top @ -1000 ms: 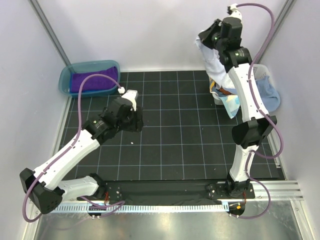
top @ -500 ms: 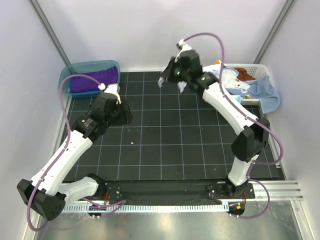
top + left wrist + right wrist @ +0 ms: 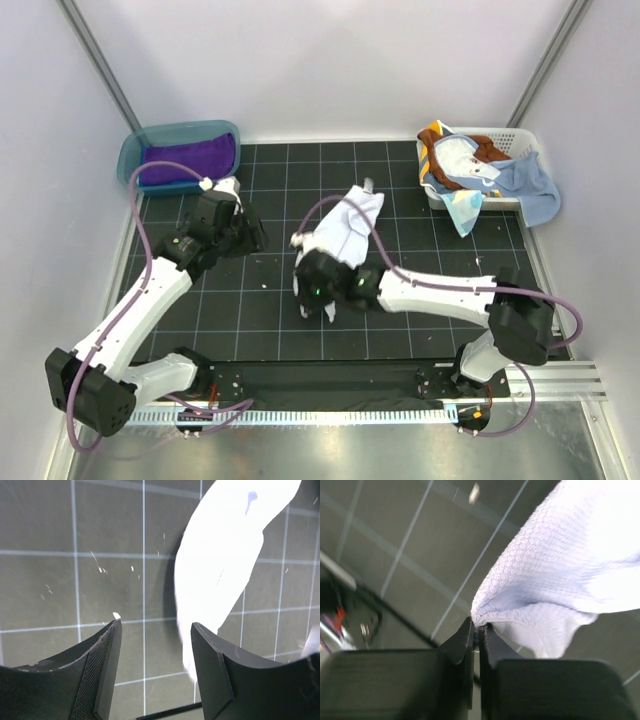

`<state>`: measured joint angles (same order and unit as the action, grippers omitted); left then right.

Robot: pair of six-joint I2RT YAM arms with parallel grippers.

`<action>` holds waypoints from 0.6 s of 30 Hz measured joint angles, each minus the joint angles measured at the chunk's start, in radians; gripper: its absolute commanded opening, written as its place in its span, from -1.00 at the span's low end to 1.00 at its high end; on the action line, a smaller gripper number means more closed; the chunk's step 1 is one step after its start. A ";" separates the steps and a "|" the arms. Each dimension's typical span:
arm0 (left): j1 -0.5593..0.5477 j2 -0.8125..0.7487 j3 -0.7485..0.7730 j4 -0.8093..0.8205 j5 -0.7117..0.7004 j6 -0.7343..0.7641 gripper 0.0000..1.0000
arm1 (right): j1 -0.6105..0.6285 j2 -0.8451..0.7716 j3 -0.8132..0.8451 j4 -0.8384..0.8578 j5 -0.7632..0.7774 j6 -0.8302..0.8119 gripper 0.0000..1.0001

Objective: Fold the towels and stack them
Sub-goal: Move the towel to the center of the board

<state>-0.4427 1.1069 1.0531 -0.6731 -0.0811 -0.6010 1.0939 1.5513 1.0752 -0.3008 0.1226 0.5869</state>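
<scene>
A white towel (image 3: 355,222) lies stretched over the middle of the black grid mat (image 3: 420,250), one end lifted. My right gripper (image 3: 320,300) is shut on its near corner; in the right wrist view the jaws (image 3: 479,627) pinch the towel's edge (image 3: 560,580). My left gripper (image 3: 252,238) hovers over the mat to the left of the towel, open and empty (image 3: 155,625), with the white towel (image 3: 225,565) just ahead of its right finger. A purple towel (image 3: 185,162) lies in the teal tub. Light blue (image 3: 532,188) and orange-brown (image 3: 487,150) towels spill from the basket.
The teal tub (image 3: 128,160) stands at the back left corner, on the mat. The white basket (image 3: 512,135) stands at the back right. Grey walls close in the left, back and right sides. The right arm (image 3: 440,290) stretches low across the mat's near half.
The right arm has swung from high over the basket down to the mat's middle, bringing the white towel along. The left gripper has shifted slightly left and opened a little wider.
</scene>
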 measured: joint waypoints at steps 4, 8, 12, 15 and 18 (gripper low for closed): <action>0.000 0.027 -0.076 0.034 0.076 -0.023 0.25 | 0.170 -0.020 -0.059 -0.037 0.063 0.050 -0.30; -0.009 0.059 -0.129 0.063 0.119 -0.033 0.25 | 0.261 -0.073 -0.106 -0.098 0.118 0.090 0.09; -0.061 0.151 -0.121 0.102 0.119 -0.052 0.25 | 0.218 -0.210 -0.121 -0.200 0.219 0.113 0.19; -0.092 0.249 -0.080 0.127 0.109 -0.063 0.25 | 0.030 -0.309 -0.120 -0.216 0.244 0.098 0.18; -0.100 0.390 0.031 0.155 0.079 -0.054 0.23 | -0.223 -0.307 -0.082 -0.223 0.270 0.053 0.17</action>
<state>-0.5426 1.4971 1.0840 -0.5179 -0.0021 -0.6548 0.8707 1.2446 0.9936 -0.5236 0.3923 0.6403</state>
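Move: The white towel's near corner is still pinched in the right gripper, roughly 9 cm above the board. From there the towel's middle lies about 14 cm ahead and 7 cm to the right, its far end some 28 cm ahead and 15 cm right, and the board's bare near edge 12 cm back and 2 cm right. From the left gripper, the towel's middle is about 20 cm right, 1 cm ahead and 18 cm down. Pull the right gripper back about 9 cm towards the board's near edge, dipping slightly and opening from the start so the towel corner comes free; then swing it forward and right, rising, turning clockwise some 30 degrees to the towel's right side. Meanwhile sink the open left gripper about 9 cm and carry it right towards the towel, tipping the fingers down. ##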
